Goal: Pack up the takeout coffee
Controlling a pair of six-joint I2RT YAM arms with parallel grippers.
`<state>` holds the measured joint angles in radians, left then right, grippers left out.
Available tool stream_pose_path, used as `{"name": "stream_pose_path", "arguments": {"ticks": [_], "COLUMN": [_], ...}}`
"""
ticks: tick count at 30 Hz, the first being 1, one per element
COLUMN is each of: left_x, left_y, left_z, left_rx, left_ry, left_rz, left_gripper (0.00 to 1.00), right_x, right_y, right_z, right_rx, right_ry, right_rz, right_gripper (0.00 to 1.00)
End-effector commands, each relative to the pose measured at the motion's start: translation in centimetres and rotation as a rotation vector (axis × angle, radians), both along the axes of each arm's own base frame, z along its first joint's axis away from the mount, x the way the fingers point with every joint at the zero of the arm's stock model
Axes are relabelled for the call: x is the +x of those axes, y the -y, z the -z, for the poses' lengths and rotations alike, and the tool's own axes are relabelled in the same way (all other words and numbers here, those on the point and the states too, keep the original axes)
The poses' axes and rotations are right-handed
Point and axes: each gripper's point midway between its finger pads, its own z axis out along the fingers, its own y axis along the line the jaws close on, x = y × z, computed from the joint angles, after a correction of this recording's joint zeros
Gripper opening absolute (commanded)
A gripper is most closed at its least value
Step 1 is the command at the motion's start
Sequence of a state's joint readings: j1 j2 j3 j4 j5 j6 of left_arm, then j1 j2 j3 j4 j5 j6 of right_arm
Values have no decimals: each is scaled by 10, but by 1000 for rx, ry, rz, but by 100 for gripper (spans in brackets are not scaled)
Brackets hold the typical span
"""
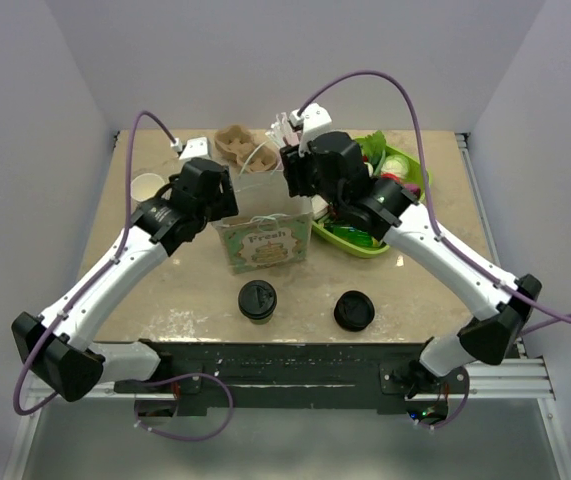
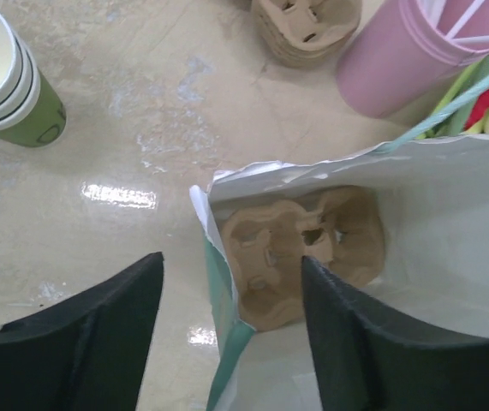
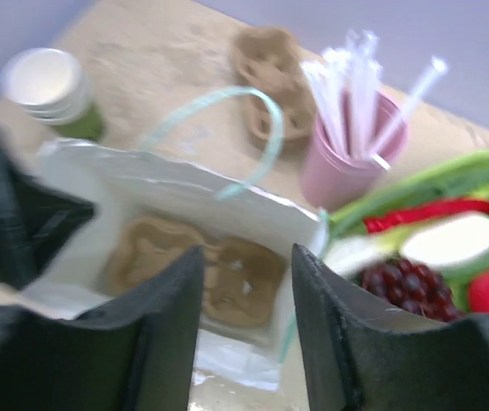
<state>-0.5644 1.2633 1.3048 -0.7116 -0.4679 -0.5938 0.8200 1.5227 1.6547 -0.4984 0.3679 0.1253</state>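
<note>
The takeout coffee (image 1: 257,299), a small cup with a black lid, stands on the table in front of the paper bag (image 1: 265,228). The bag stands open with a brown cup carrier (image 2: 300,253) lying in its bottom; the carrier also shows in the right wrist view (image 3: 201,265). My left gripper (image 1: 227,200) is open at the bag's left rim, its fingers (image 2: 98,342) straddling the bag's left wall (image 2: 218,282) without closing on it. My right gripper (image 1: 295,175) is open and empty above the bag's far right rim, and the right wrist view (image 3: 246,265) looks down into the bag.
A low stack of black lids (image 1: 354,311) sits right of the coffee. White lidless cups (image 2: 4,77) stand at the far left. Spare carriers (image 2: 304,30) and a pink cup of straws (image 3: 351,163) are behind the bag. A green tray of food (image 3: 450,231) lies to its right.
</note>
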Motion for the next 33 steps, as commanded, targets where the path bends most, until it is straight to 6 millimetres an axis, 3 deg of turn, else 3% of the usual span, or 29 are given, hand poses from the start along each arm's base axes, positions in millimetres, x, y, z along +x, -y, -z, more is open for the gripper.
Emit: {"name": "stream_pose_path", "arguments": {"ticks": [1, 2, 3, 5, 7, 9, 11, 12, 14, 17, 20, 26, 29, 33], "left_x": [-3, -4, -4, -7, -9, -9, -8, -8, -7, -7, -7, -7, -7, -6], "left_y": [-10, -11, -11, -10, -12, -9, -3, -2, 0, -6, -9, -9, -6, -6], "left_z": [4, 6, 8, 12, 12, 11, 7, 6, 5, 7, 5, 6, 5, -1], "left_rx": [-11, -23, -31, -43, -48, -61, -75, -77, -75, -53, -45, -34, -41, -54], "left_ry": [4, 3, 1, -3, 0, 9, 20, 26, 26, 25, 29, 29, 32, 53], "left_rz": [-76, -94, -99, -97, -102, -92, -51, -42, -27, -50, -64, -55, -43, -34], "left_gripper": [64, 58, 55, 46, 39, 29, 22, 19, 9, 0, 0, 0, 0, 0], "right_x": [-38, -38, -38, -30, -27, -38, -47, -49, -42, -32, -32, -30, -35, -31], "right_y": [-66, -74, -79, -91, -104, -130, -143, -149, -150, -144, -129, -99, -84, -67], "right_z": [-38, -27, -22, 6, 21, 45, 63, 82, 95, 114, 131, 126, 135, 168], "right_rx": [89, 69, 61, 39, 24, -10, -119, -200, -263, -381, -510, -655, -731, -836], "right_ry": [63, 34, 10, -56, -72, -99, -47, -25, -1, 18, 58, 130, 77, -60], "right_rz": [-342, -349, -348, -330, -368, -538, -717, -817, -831, -841, -904, -1028, -1123, -1119], "right_gripper": [44, 41, 33, 27, 19, 16, 11, 10, 7, 6, 5, 4, 3, 0]}}
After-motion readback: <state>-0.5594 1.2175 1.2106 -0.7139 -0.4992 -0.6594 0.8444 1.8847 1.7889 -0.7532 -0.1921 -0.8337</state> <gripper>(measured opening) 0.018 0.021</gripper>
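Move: The bag's left rim stands between the left hand's open fingers, about 2 cm below the hand point and within 1 cm of it forward and sideways. The cup holder in the bag lies level with this hand, roughly 6 cm right and 18 below. From the right hand the cup holder is about 7 cm left, 1 ahead and 26 below; the bag's right rim is level with it, some 4 right and 10 below, and the straw cup 17 ahead, 2 right, 22 below. The bag's left rim is pinched as the left hand sinks about 2 cm and its fingers shut, then stay on the paper. Into the bag's mouth goes the right hand: up a little and left, then down, finally easing back right, ending roughly 15 cm lower and 8 left. Its fingers close empty while the wrist turns counter-clockwise and rolls, tipping them from forward to left and steeply down towards the cup holder. ##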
